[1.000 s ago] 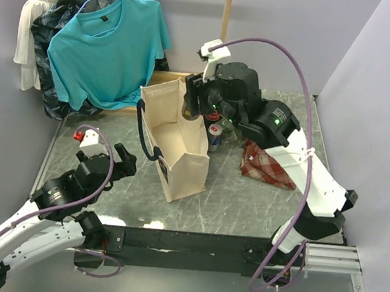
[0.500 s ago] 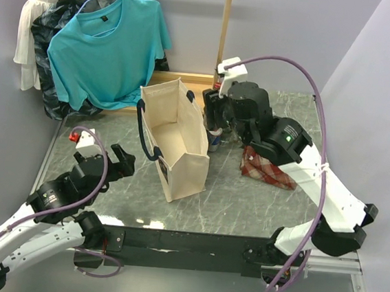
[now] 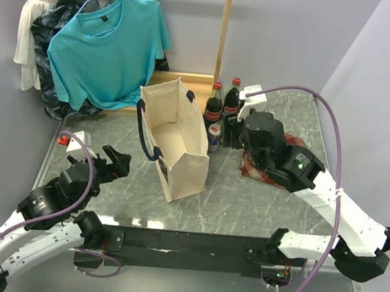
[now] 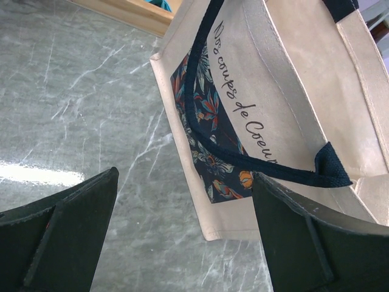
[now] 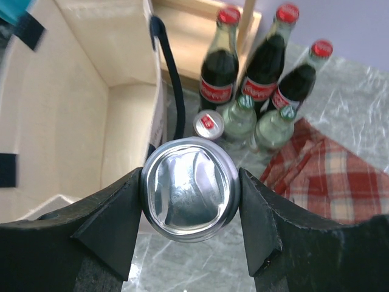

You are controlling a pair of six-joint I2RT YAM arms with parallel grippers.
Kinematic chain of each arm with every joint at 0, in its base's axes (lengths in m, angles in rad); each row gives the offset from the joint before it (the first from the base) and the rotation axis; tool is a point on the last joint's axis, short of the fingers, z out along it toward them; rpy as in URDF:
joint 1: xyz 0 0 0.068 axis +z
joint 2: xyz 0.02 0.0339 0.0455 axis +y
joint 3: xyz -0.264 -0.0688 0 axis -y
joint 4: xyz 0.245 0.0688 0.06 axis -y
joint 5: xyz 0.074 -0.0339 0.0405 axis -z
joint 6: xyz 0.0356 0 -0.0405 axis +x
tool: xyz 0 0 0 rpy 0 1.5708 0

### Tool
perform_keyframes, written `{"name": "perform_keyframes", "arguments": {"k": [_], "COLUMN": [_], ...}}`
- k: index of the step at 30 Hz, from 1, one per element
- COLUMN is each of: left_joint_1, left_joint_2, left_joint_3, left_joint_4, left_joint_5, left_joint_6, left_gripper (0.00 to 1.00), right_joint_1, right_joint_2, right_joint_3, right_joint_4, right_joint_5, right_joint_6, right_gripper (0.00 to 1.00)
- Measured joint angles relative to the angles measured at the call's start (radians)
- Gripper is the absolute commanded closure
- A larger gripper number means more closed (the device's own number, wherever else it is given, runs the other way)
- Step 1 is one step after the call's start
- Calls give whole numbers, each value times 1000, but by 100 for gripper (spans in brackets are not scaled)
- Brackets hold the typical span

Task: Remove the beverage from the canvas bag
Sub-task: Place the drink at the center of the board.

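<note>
The canvas bag [image 3: 178, 141] stands upright with its mouth open, cream with navy handles and a floral printed side [image 4: 206, 109]; its inside [image 5: 79, 91] shows bare fabric. My right gripper [image 5: 191, 190] is shut on the beverage, a silver can [image 5: 189, 190] seen end-on, held outside the bag and above the table to its right. From above, the right gripper [image 3: 232, 132] sits beside the bag's right wall and hides the can. My left gripper [image 3: 114, 160] stands open left of the bag, holding nothing [image 4: 182, 243].
Cola bottles [image 3: 215, 105] [image 5: 219, 73], two clear glass bottles [image 5: 240, 118] and a small can [image 3: 214, 137] cluster behind the bag's right side. A red plaid cloth [image 3: 269, 163] lies to the right. A teal shirt [image 3: 108, 41] hangs at the back left.
My right arm has swung from near the bag's back right corner to the right and nearer, uncovering the bottles. My left arm has drawn back slightly to the left.
</note>
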Motion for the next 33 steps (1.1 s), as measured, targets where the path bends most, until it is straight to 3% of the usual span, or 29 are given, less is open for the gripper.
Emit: {"name": "perform_keyframes", "arguments": {"k": [22,33], "left_joint_1": [0,0], "left_joint_2": [-12,-12], "left_joint_3": [0,0], "left_joint_4": [0,0], "left_joint_5": [1,2], "left_joint_6": [-7,-7], "left_gripper": [4,4], "right_joint_1": [-204,-255], "right_joint_2": [-75,3], "right_joint_3": [-390,-447], "right_joint_4": [187,315], "right_joint_5": [-96,-121], "right_joint_6": [56,55], "right_gripper": [100,100]}}
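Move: The drink can, still pinched in the right hand, is bound for bare tabletop about 11 cm ahead, 4 cm right and roughly 30 cm below. The small can stands about 14 cm ahead and 3 cm left, the nearer green-capped bottle some 17 cm ahead and 3 cm right; the canvas bag's middle is around 8 cm ahead and 19 cm left. From the left hand that bare spot lies about 20 cm ahead and 43 cm right, some 17 cm down. The held drink can is brought down about 14 cm towards the bare tabletop beside the small can by the right hand, which also goes some 5 cm forward. Early on it drifts about 4 cm right, away from the bag, while the wrist tips down and turns clockwise, both slightly; the fingers keep their grip. ##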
